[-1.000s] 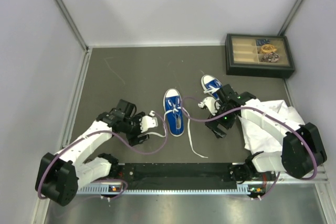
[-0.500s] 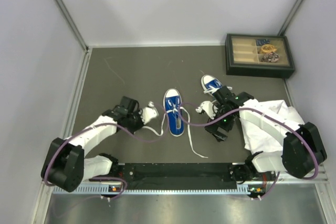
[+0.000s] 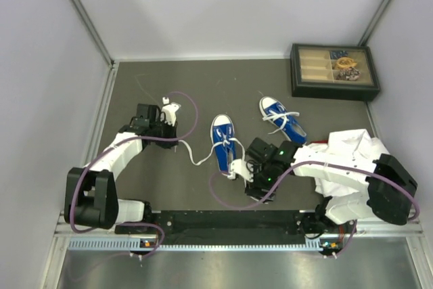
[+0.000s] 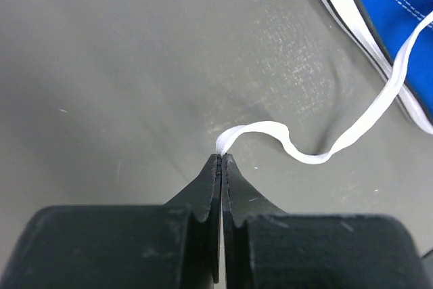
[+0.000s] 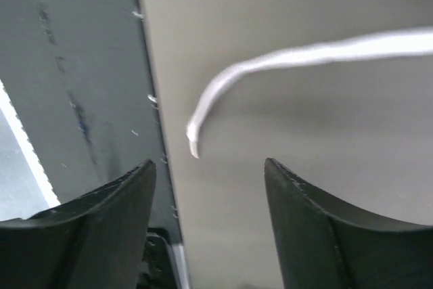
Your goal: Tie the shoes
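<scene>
Two blue sneakers with white toe caps lie on the dark mat: one in the middle, one to its right. My left gripper is left of the middle shoe and shut on the end of its white lace. The lace runs slack across the mat to the shoe. My right gripper is open, just near of the middle shoe's heel. In the right wrist view its fingers are spread wide over the mat. A loose lace end lies just beyond them, untouched.
A white cloth lies under my right arm at the right. A dark compartment box with small items stands at the back right. The table's near rail runs close beside the right gripper. Grey walls enclose the mat.
My left gripper has moved back and left, drawing the lace out from the middle shoe. My right arm has swung from beside the right shoe to the near side of the middle shoe.
</scene>
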`<state>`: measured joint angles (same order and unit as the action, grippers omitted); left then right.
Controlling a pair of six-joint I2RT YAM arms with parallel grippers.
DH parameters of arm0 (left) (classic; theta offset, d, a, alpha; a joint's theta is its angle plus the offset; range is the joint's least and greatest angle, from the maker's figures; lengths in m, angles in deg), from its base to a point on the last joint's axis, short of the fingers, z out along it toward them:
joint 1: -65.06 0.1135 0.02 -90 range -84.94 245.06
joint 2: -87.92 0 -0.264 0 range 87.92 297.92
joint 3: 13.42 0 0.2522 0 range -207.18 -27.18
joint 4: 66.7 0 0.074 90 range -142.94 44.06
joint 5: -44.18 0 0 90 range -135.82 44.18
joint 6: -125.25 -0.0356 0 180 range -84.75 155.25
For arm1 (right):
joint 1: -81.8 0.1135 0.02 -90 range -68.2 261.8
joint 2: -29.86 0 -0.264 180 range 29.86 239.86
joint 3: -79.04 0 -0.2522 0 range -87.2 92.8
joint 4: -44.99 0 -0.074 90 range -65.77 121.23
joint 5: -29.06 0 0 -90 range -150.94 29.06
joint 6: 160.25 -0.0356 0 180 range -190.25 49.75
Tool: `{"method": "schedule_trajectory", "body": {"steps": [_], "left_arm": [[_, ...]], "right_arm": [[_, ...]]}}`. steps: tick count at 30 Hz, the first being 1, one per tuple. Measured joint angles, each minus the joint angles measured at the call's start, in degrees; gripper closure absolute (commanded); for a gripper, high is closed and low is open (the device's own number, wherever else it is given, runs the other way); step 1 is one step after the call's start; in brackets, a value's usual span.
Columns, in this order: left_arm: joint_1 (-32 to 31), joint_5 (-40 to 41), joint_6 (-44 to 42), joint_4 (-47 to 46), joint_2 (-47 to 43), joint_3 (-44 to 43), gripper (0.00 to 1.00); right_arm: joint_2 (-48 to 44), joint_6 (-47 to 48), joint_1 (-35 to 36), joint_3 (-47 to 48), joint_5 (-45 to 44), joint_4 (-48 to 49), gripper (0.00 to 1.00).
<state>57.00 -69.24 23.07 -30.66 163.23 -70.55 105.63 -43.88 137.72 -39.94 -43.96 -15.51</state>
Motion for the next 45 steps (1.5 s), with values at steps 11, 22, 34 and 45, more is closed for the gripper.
{"method": "schedule_trajectory", "body": {"steps": [11,22,34,45], "left_arm": [[0.4,-2.8,5.7,-1.2,0.5,0.0,1.00],[1.8,-6.1,5.2,-0.4,0.3,-0.3,1.00],[5.2,-14.5,1.8,1.1,0.0,-9.9,1.00],[6.0,-19.9,-3.6,5.2,-13.2,-12.2,1.00]], "right_arm": [[9.9,-5.7,10.3,-0.9,-4.0,7.3,0.51],[11.6,-9.0,3.8,1.2,-5.2,6.4,1.00],[-1.4,-10.4,-27.3,19.7,3.6,4.4,1.00],[2.5,-13.6,-28.5,28.9,10.5,10.0,1.00]]}}
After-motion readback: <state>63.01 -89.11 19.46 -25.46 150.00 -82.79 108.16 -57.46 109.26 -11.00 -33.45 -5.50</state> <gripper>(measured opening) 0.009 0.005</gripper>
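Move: My open right hand is about to take the blue shoe's right lace, whose free end lies about 3 cm to its left, 1 cm back and 5 cm below. From that hand, the middle of the blue shoe is some 18 cm ahead and 14 cm left, and the other shoe about 27 cm ahead and 5 cm right. My left hand already holds the left lace; from there the blue shoe is about 15 cm right and 1 cm ahead, 4 cm lower. I drop my right hand about 4 cm, easing back and left, and shut the fingers on the right lace near its end. Then I sweep it forward some 20 cm and up over 20 cm past the shoe's right side, turning clockwise about 30 degrees and rolling its left side up. My left hand keeps its pinch, almost still at first, then climbs about 15 cm, fingertips tilting up. ##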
